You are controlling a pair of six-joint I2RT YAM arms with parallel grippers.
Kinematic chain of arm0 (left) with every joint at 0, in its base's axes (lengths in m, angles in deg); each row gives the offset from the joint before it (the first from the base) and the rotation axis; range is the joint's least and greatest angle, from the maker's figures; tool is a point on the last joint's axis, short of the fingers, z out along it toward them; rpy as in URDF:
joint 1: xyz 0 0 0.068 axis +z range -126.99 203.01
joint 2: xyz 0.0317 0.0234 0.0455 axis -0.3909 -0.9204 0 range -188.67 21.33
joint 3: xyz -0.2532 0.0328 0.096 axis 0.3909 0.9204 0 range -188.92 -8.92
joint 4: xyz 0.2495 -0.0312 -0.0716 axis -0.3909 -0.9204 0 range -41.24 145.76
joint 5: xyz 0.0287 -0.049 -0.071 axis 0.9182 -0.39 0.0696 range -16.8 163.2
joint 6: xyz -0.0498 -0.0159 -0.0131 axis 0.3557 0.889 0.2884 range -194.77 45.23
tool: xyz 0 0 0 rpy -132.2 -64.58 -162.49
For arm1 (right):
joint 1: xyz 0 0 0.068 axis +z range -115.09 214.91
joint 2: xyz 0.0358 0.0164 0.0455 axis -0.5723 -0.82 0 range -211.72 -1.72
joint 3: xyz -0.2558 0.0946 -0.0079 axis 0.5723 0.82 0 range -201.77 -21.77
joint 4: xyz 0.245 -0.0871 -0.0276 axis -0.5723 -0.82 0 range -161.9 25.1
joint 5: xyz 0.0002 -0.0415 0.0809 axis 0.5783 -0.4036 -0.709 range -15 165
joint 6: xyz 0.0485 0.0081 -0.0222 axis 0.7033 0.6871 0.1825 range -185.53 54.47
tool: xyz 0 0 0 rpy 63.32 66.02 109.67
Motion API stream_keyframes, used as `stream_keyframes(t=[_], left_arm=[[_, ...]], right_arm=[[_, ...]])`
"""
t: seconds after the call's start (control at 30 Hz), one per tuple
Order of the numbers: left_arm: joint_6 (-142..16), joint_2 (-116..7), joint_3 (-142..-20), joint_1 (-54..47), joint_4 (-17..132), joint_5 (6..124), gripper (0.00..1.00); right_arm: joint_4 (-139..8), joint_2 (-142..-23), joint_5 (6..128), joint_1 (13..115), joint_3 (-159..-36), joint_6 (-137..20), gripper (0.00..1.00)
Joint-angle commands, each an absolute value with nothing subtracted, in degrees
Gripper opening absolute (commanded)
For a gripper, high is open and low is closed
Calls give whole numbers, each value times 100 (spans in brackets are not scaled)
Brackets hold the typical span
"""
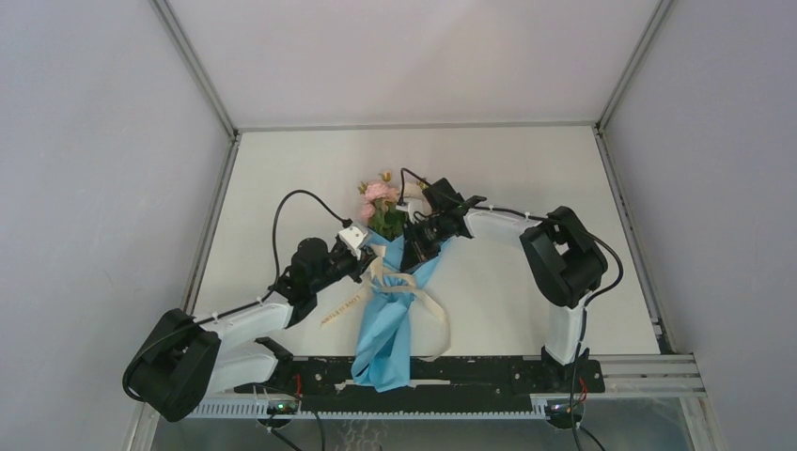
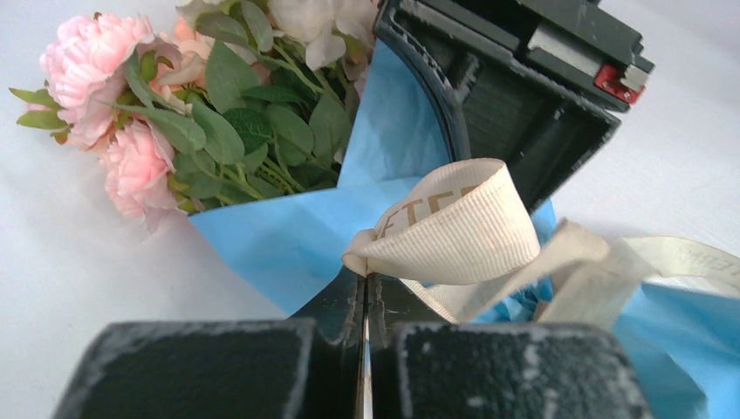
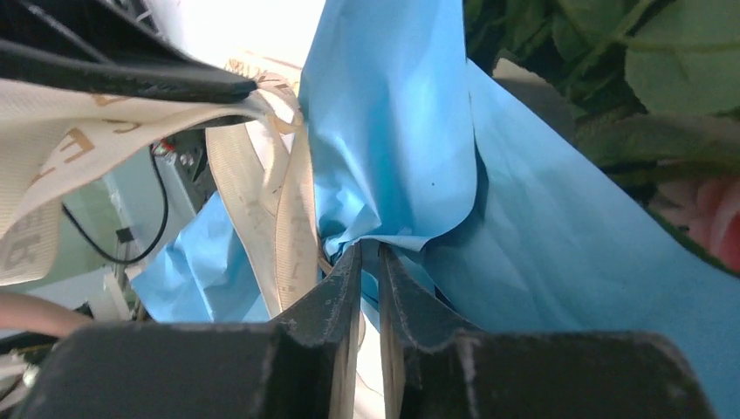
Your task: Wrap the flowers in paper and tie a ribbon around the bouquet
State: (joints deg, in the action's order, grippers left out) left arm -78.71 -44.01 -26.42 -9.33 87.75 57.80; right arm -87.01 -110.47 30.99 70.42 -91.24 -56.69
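The bouquet lies along the table's middle, a cone of blue paper (image 1: 385, 324) with the pink and cream flowers (image 1: 380, 197) at its far end. The cream ribbon (image 1: 406, 286) crosses the cone's neck, its ends trailing left and right. My left gripper (image 1: 369, 257) is shut on a loop of the ribbon (image 2: 454, 229), just below the flowers (image 2: 118, 113), over the paper's upper left edge. My right gripper (image 1: 417, 250) comes in from the right. Its jaws (image 3: 371, 253) stand a narrow slit apart, pinching a gathered fold of the paper (image 3: 524, 227), with the ribbon (image 3: 275, 201) just left of them.
The two grippers are almost touching over the bouquet's neck; the right gripper's black body (image 2: 524, 105) fills the left wrist view's top right. Black cables (image 1: 282, 211) arc above both arms. A black rail (image 1: 470, 371) runs along the near edge, under the cone's tip.
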Motion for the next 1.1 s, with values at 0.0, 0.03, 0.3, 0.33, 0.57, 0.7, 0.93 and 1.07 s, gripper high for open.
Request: stream_keyframes(t=[0.0,0.03,0.3,0.33,0.57,0.7,0.93,1.07], left_arm=[[-7846,-4301,-2554,-938,8951,5774,0],[-7846,-4301,-2554,-942,8951,5774,0],[-7870,-4266,-2546,-932,8863,5886,0],[-7880,-4242,-2538,-929,8837,5906,0],[-7206,-4184,-2606,-838,8425,6268,0],[-6481,-4055,-2672,-806,7952,6781,0],[-5871,-3972,-2671,-780,7767,7176,14],[-5472,-3854,-2694,-765,7427,7451,35]], right_arm=[[-8467,-10962,2432,7195,-9111,-5715,20],[-8349,-10995,2233,7213,-9111,-5656,20],[-7560,-11272,1606,7351,-9112,-5208,24],[-7570,-11291,1622,7393,-9112,-5219,23],[-7659,-11299,1515,7379,-9042,-5236,28],[-7710,-11154,1611,7389,-9041,-5222,41],[-7789,-11162,1973,7548,-8956,-5231,45],[-7807,-11078,1989,7547,-8910,-5234,44]])
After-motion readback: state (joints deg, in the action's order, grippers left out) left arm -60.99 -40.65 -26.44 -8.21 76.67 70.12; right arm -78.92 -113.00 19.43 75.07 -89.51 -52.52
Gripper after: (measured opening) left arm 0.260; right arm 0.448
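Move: The ribbon crossing at the bouquet's waist lies about 4 cm back and 4 cm left of the right hand, roughly 1 cm lower; the pink flowers are some 16 cm ahead and 5 cm left of that hand. The left hand, closed on a ribbon loop, has that crossing about 7 cm back, 3 cm to its right and 5 cm below. The printed ribbon tail lies some 11 cm back and 7 cm left of the left hand, on the table. Back and to the left, roughly 5 cm in all, the right hand goes in over the blue paper to the ribbon crossing, rising slightly before easing down, and spreads its fingers wider. The left hand first holds still with the ribbon pinched, then draws left and down about 4 cm, turning counter-clockwise and tipping down some 20 degrees while opening on the ribbon. ##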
